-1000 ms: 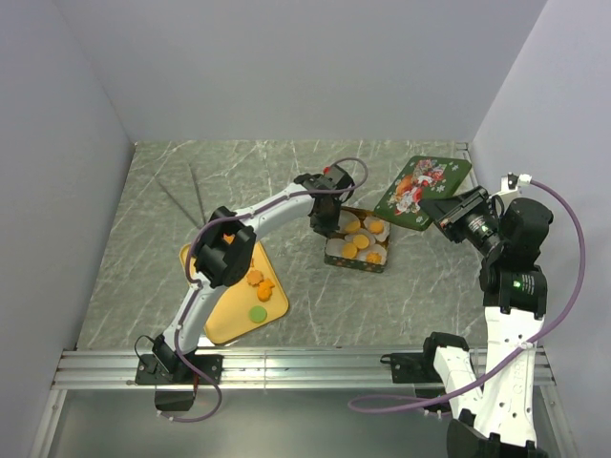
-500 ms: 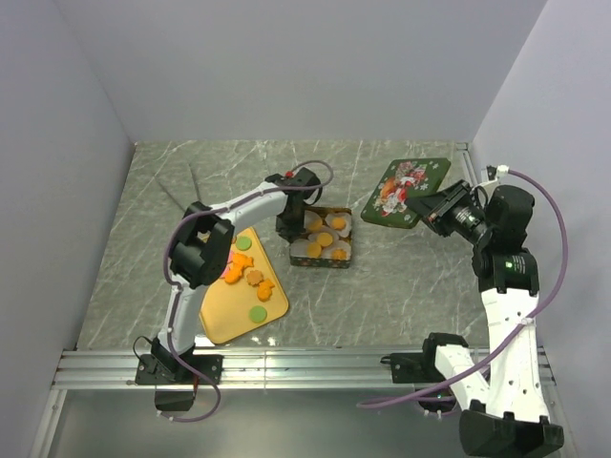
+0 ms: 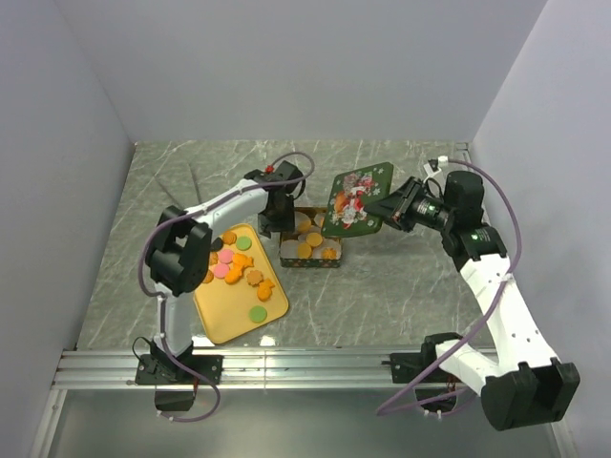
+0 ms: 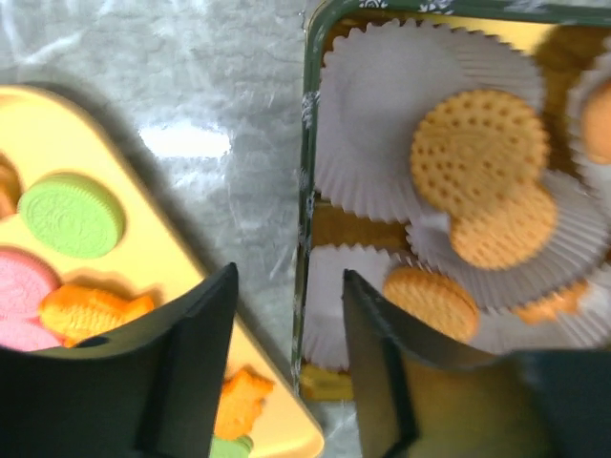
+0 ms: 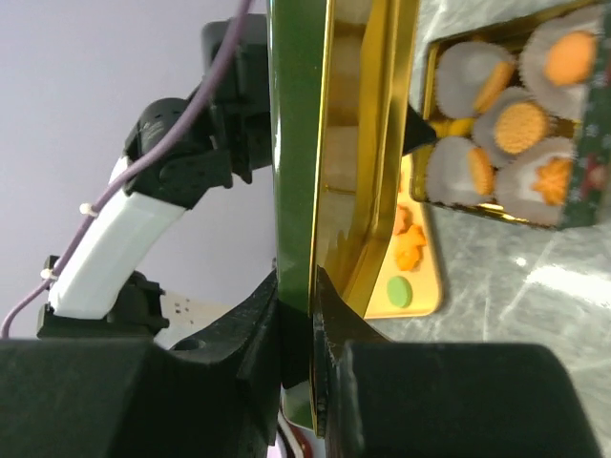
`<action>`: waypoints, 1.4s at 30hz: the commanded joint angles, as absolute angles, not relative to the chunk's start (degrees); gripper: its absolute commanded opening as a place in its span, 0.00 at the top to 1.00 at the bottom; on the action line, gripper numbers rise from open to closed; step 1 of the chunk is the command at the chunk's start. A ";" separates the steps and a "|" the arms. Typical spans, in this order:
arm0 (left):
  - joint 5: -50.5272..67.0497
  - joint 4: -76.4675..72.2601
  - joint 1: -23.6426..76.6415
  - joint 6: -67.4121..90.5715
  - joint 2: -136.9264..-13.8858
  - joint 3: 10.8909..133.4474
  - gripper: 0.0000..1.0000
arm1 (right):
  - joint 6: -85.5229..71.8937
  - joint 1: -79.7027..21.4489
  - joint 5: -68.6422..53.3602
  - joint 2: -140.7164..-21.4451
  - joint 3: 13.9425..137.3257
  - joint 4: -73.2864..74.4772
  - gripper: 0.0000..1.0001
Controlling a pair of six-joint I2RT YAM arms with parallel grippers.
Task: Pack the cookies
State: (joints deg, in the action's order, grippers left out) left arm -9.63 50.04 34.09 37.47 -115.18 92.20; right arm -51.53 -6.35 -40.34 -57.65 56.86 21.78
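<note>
Several round tan and orange cookies lie in white paper cups inside the green tin, whose left wall passes between my left gripper's fingers. That left gripper is open and straddles the wall without pinching it. More cookies, green, pink and orange, sit on the yellow tray just left of the tin. My right gripper is shut on the tin's green lid. It holds the lid tilted on edge above the tin's right side.
The tray nearly touches the tin's left wall. The left arm's elbow hangs over the tray's left end. Grey walls close in the marble table on three sides. An aluminium rail runs along the near edge.
The left gripper dragged the tin leftward up to the tray, then let go of its wall and opened. The right arm carried the lid left, over the tin's right side.
</note>
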 commanded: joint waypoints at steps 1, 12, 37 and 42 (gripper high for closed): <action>-8.53 49.49 31.21 38.76 -106.98 90.80 0.43 | -54.57 -6.68 -43.94 -59.06 54.06 10.65 1.00; 27.57 19.89 9.86 34.97 -78.50 57.88 0.32 | -71.71 -14.23 -43.24 -69.59 41.93 -25.20 1.00; 50.63 -16.78 4.92 46.85 -87.26 41.39 0.18 | -76.11 -21.01 -45.17 -92.11 46.67 -39.45 1.00; 50.45 -18.72 6.68 47.81 -91.57 44.46 0.18 | -75.77 -21.18 -45.27 -92.90 46.14 -39.64 1.00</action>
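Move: The open cookie box is where the right hand is taking the lid it holds. The box's middle lies about 19 cm to that hand's left, 7 cm ahead and 27 cm below. The left hand sits astride the box's left wall, the box's middle some 8 cm to its right and 4 cm below. From the left hand, the green cookie is about 10 cm left and 3 cm back, the yellow tray's middle 12 cm left and 14 cm back. Still pinching the lid by its edge, the right hand carries it about 12 cm left, 11 cm down and 6 cm forward over the box, the wrist turning some 25 degrees to point the fingers farther left. The left hand lifts clear of the wall, going up and left, then back and part-way right. It rolls about 60 degrees to point its widening fingers rightward, and finally sinks beside the box. ##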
